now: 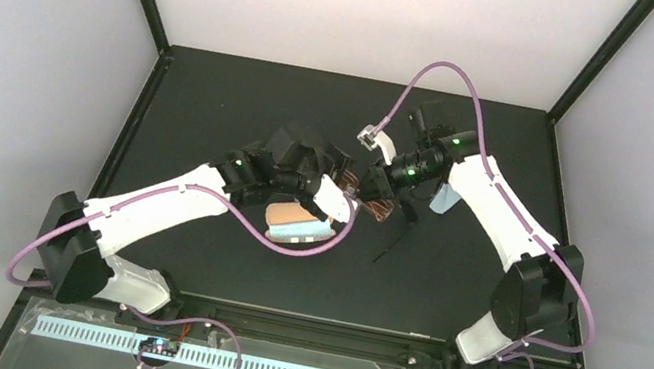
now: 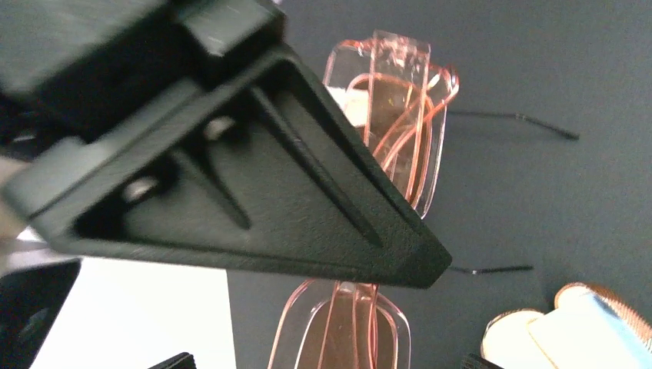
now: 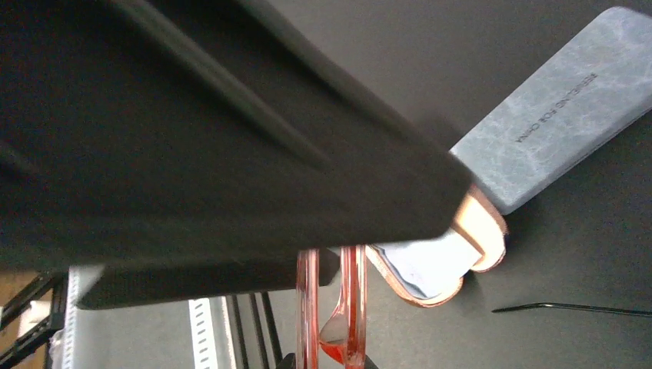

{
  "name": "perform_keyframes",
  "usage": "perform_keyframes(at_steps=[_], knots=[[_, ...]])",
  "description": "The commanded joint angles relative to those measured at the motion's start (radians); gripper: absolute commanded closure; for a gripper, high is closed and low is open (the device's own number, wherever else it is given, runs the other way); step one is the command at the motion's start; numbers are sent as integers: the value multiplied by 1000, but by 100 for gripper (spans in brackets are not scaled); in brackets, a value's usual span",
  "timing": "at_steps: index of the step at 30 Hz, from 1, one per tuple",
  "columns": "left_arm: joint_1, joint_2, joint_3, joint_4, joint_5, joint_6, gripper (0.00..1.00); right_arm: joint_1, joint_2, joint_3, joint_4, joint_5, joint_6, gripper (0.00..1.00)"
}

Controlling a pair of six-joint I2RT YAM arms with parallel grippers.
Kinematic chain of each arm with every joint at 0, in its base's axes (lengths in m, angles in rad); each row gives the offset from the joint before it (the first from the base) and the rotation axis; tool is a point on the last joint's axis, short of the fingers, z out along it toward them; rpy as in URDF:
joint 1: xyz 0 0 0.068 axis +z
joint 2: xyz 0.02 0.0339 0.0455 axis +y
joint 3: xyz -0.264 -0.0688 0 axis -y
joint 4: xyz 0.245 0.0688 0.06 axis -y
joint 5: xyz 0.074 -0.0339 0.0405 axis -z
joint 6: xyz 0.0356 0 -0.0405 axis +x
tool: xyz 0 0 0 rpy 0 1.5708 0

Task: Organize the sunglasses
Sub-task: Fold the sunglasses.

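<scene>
The reddish-brown sunglasses (image 1: 373,209) hang above the mat between both arms, folded. My right gripper (image 1: 382,194) is shut on them; in the right wrist view the frame (image 3: 332,307) runs edge-on between the jaws (image 3: 330,304). My left gripper (image 1: 342,197) is open, its fingers standing wide on either side of the same pair (image 2: 400,131) without pressing it. The black sunglasses (image 1: 391,242) lie on the mat to the right of the case, their thin arms (image 2: 523,119) spread out.
An open brown case (image 3: 553,108) with a tan lining and a light blue cloth (image 3: 430,261) inside lies under the left gripper, also in the top view (image 1: 301,225). A light blue-grey object (image 1: 445,199) is partly hidden under the right arm.
</scene>
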Motion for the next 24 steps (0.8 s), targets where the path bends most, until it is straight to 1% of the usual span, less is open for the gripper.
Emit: perform_keyframes(at_steps=[1, 8, 12, 17, 23, 24], knots=[[-46, 42, -13, 66, -178, 78, 12, 8, 16, 24, -34, -67, -27, 84], [-55, 40, -40, 85, -193, 81, 24, 9, 20, 20, -49, -82, -45, 84], [-58, 41, -39, 79, -190, 76, 34, 9, 25, 26, -59, -93, -53, 84], [-58, 42, -39, 76, -195, 64, 44, 9, 23, 26, -61, -101, -58, 84], [-57, 44, -39, 77, -188, 49, 49, 9, 22, 23, -64, -91, -64, 83], [-57, 43, -41, 75, -186, 50, 52, 9, 22, 23, -64, -90, -65, 82]])
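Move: The left hand stands open over the left lens of the folded glasses, which is about 3 cm below it and 1 cm ahead. The case lies roughly 8 cm to the left, level fore and aft. The black sunglasses are some 9 cm to the right and 5 ahead, both about 20 cm below. The right hand already holds the glasses at the middle; that left lens is about 3 cm to its left and 2 ahead. Still pinched by the right fingers, the glasses are drawn back about 1 cm while the left hand sinks some 3 cm and edges a little forward to straddle the left lens. The left hand tilts slightly, then stays there as its wide-open fingers close to about half, right up to the lens rims; whether they touch yet can't be told. ##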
